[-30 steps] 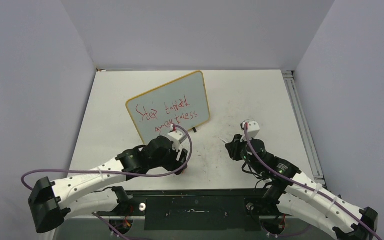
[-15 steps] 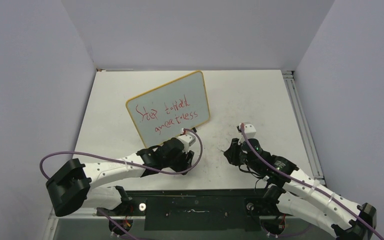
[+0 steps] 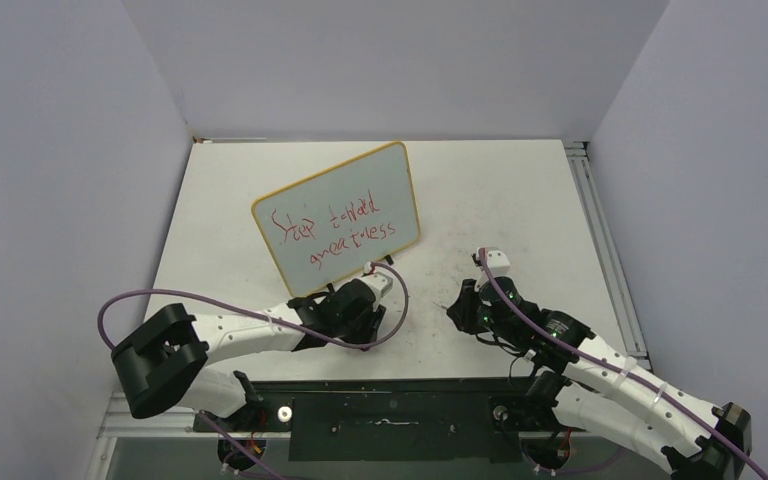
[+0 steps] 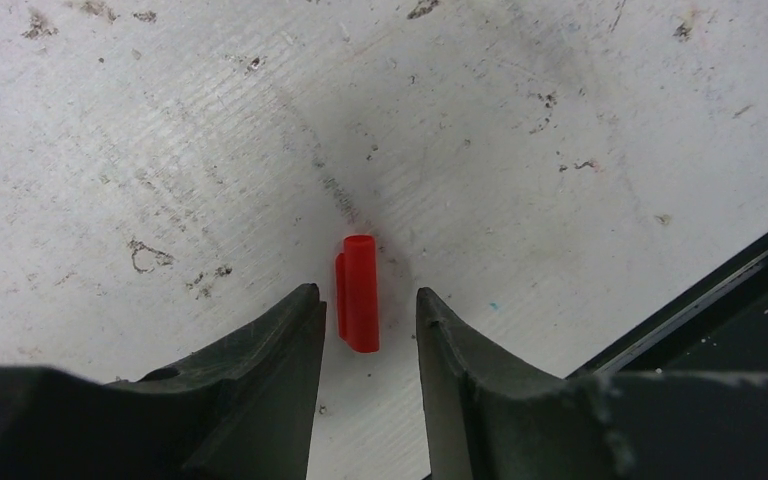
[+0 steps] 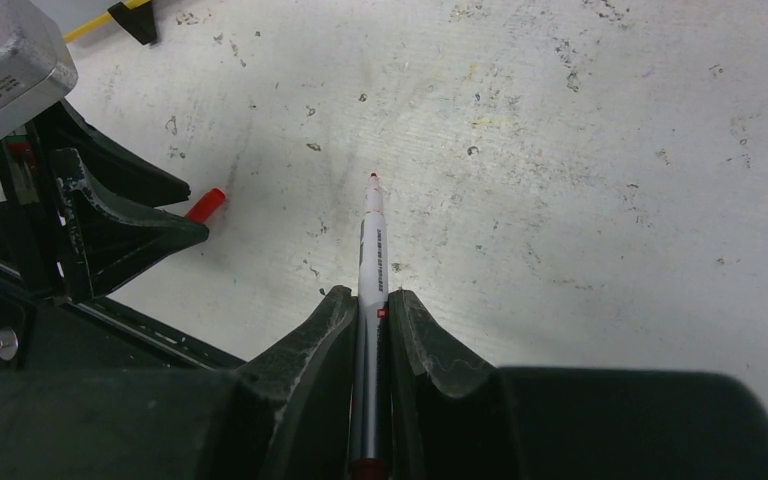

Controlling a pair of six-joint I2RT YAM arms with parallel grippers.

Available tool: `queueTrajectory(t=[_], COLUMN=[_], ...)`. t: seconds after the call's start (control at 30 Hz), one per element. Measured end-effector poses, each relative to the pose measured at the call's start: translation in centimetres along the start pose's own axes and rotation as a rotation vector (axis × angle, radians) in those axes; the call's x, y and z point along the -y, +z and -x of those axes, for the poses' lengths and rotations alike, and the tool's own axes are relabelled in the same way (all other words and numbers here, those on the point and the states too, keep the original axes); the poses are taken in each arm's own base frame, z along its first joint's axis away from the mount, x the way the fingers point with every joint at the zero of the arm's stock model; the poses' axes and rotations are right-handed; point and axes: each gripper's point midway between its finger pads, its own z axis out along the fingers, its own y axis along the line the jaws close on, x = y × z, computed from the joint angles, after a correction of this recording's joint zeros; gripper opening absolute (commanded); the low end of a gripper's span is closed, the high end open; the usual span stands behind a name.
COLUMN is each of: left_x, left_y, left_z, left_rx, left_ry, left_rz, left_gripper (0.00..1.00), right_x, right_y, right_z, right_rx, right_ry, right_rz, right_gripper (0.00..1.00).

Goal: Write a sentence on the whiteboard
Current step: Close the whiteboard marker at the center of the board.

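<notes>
The whiteboard stands tilted at mid-table on small black feet, and the red sentence runs across it in two lines. My left gripper is low over the table near its front edge. It is open, and a short red marker cap lies flat between its fingertips, with a gap on each side. My right gripper is shut on a grey-white marker, whose uncapped red tip points away over the table. In the right wrist view the cap lies beside the left fingers.
The black front rail runs close in front of the left gripper. A metal rail lines the table's right edge. Grey walls close in the left, back and right. Two black feet of the board show along its front edge.
My left arm has swung its elbow rightward and its wrist has moved slightly right and toward the front. My right gripper has drifted a little toward the front. The whiteboard has not moved.
</notes>
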Motion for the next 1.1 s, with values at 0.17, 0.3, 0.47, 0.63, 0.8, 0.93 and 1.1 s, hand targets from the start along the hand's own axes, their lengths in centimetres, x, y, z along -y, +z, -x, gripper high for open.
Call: queueTrajectory(t=[0.17,0.3,0.47,0.63,0.8,0.93,1.1], left_x=[-0.5,-0.6,-0.4,-0.1,-0.1,-0.3,0.1], left_y=[0.2,0.3,0.4,0.5,0.4,-0.4,-2.9], left_z=[-0.5,-1.1,-1.2,-0.9,-0.7,-0.4,2.2], left_rx=[-0.019,-0.035,-0.033,-0.015,-0.002,0.012,0.082], left_ry=[0.001,0.011,0.028,0.025,0.007,0.000,0.009], left_rz=[0.025,0.038,0.048,0.047,0.059,0.065,0.042], left_gripper=[0.30,0.28,0.13,0.00,0.00,0.00,0.00], right_x=[0.0,-0.1,0.0,0.0,-0.3,-1.2,-2.9], right_y=[0.0,0.0,-0.1,-0.1,-0.3,-0.7,-1.3], right_z=[0.0,-0.1,-0.2,-0.3,-0.3,0.3,2.4], right_rx=[-0.002,-0.006,-0.009,-0.014,-0.022,-0.021,-0.005], right_ry=[0.004,0.008,0.014,0.022,0.024,0.024,0.015], right_rz=[0.002,0.004,0.001,-0.002,0.012,0.045,0.081], right_gripper=[0.05,0.05,0.05,0.05,0.06,0.05,0.05])
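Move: The red cap lies on the table between my open left fingers, about 2 cm below their pads. The marker, in my right fingers, is some 17 cm to the right of that hand, 2 cm ahead and 9 cm higher. From the left hand, the whiteboard's middle is about 26 cm ahead and 6 cm left, its nearer black foot 10 cm ahead and 8 cm left. From my right hand the cap is 18 cm left, 2 cm back and 11 cm down. I sink my left hand the last centimetre over the cap and close its fingers, pinching the rear part of the cap by its sides, then raise it about 4 to 5 cm straight up. My right hand keeps its grip on the marker, at first nearly still, then rises some 4 cm and shifts 2 cm left towards the cap. ##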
